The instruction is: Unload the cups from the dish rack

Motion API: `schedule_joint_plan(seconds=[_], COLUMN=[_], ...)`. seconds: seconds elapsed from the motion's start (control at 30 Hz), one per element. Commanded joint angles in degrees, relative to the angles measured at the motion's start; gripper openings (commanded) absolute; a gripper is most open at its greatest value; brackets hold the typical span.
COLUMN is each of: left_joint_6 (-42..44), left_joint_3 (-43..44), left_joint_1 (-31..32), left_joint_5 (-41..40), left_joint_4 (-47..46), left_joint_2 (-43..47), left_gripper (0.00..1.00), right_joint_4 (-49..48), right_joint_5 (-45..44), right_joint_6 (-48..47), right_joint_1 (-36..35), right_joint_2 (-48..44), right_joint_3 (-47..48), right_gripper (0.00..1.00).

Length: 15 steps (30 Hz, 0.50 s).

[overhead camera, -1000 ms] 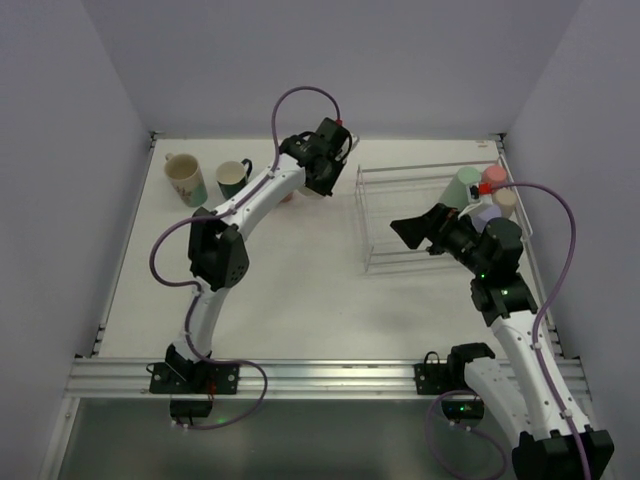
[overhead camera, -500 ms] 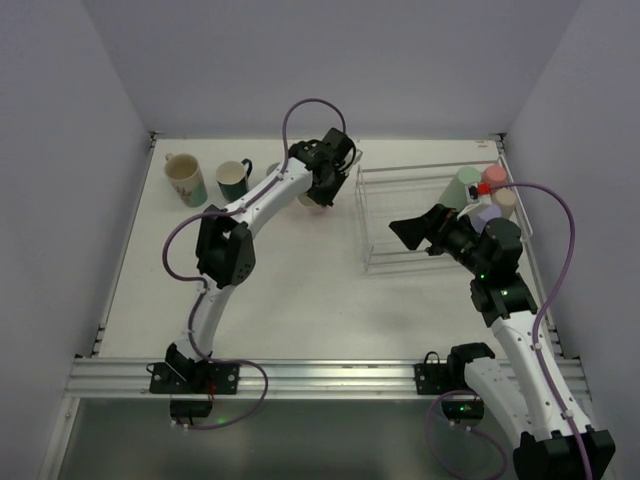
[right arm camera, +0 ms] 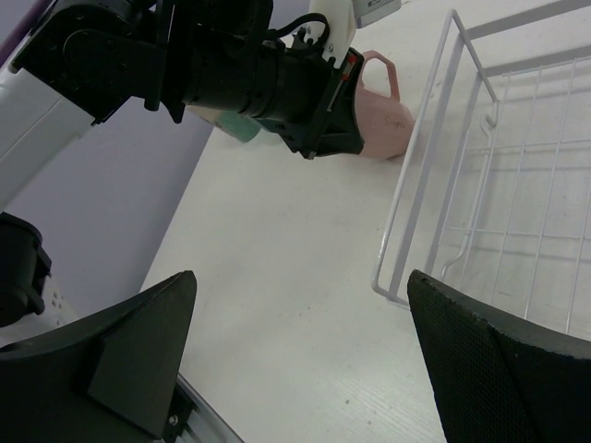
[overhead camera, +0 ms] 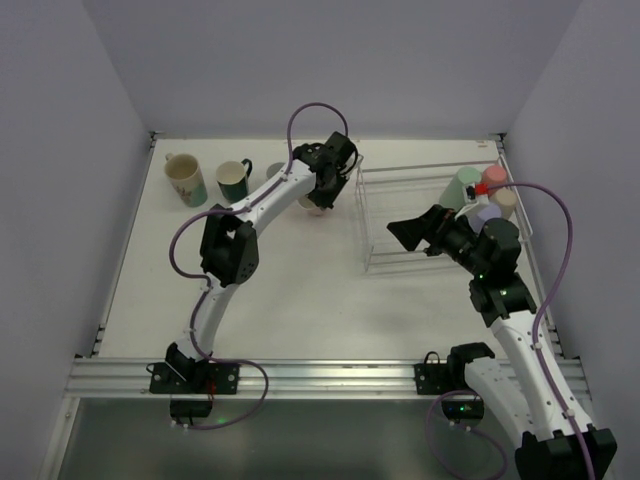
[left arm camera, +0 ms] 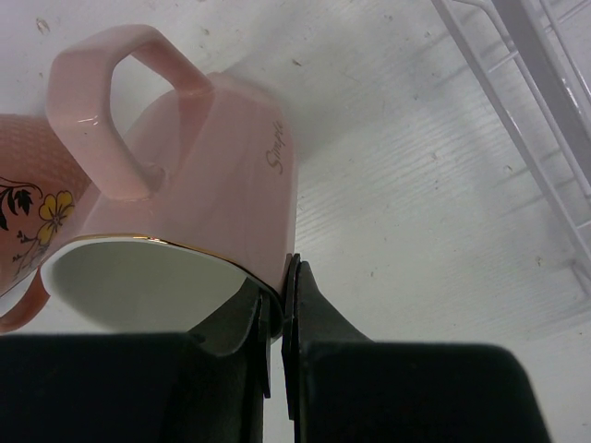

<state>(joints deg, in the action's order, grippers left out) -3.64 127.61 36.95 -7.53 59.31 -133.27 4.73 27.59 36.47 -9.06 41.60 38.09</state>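
My left gripper (overhead camera: 323,192) (left arm camera: 282,277) is shut on the rim of a pink mug (left arm camera: 217,175), which it holds tilted just left of the dish rack (overhead camera: 430,215). The pink mug also shows in the right wrist view (right arm camera: 383,120). A salmon flowered mug (left arm camera: 23,208) stands right beside it. A cream mug (overhead camera: 185,178) and a dark green mug (overhead camera: 233,180) stand at the far left. A mint green cup (overhead camera: 466,185), a coral red one (overhead camera: 493,177), a lavender one (overhead camera: 480,213) and a beige one (overhead camera: 506,203) sit at the rack's right end. My right gripper (overhead camera: 420,232) (right arm camera: 300,277) is open and empty over the rack's near left part.
The rack's left side and wire floor (right arm camera: 480,185) hold nothing. Walls close in the table on three sides. An aluminium rail (overhead camera: 320,375) runs along the near edge.
My left gripper has moved down slightly, with the pink mug in it. The right arm has not moved.
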Motion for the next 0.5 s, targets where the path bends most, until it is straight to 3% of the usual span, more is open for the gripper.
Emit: schedule_joint_plan(seconds=[0.0,0.1,0.47], left_joint_6=[1.6,1.4,1.4], left_joint_3=[2.6,2.6,4.8], left_joint_1=[0.2,0.1,0.1], left_joint_5=[-3.3,-4.1,-7.4], left_joint_4=[-1.5,-2.6,-4.1], left_joint_2=[0.8,1.5,0.6], left_gripper=[0.0,0.17,0.35], right_joint_4=[-2.2,-2.2,-2.3], right_joint_5=[-1.0,-1.4,-2.1], right_joint_6=[0.0,-0.1,-0.3], right_joint_1=[-0.6,-1.0,-2.4], right_joint_2=[-0.2,-0.2,0.2], right_joint_3=[-0.1,-0.1,0.1], right_gripper=[0.99,0.99,0.99])
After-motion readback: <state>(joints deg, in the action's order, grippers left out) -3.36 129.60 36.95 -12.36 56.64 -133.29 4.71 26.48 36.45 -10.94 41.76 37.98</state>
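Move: The left fingers are still pinched on the rim of the tilted pink cup, whose middle lies about 4 cm left, 2 cm ahead and 4 cm below. The flowered cup is some 11 cm left and 5 cm ahead, and the dish rack's left side about 9 cm right and 3 cm back, both some 5 cm lower. From the right hand the pink cup lies roughly 16 cm ahead, 20 cm left and 21 cm below. The left fingers part by about a quarter, loosing the pink cup's rim while easing forward some 2 cm, then rising. ##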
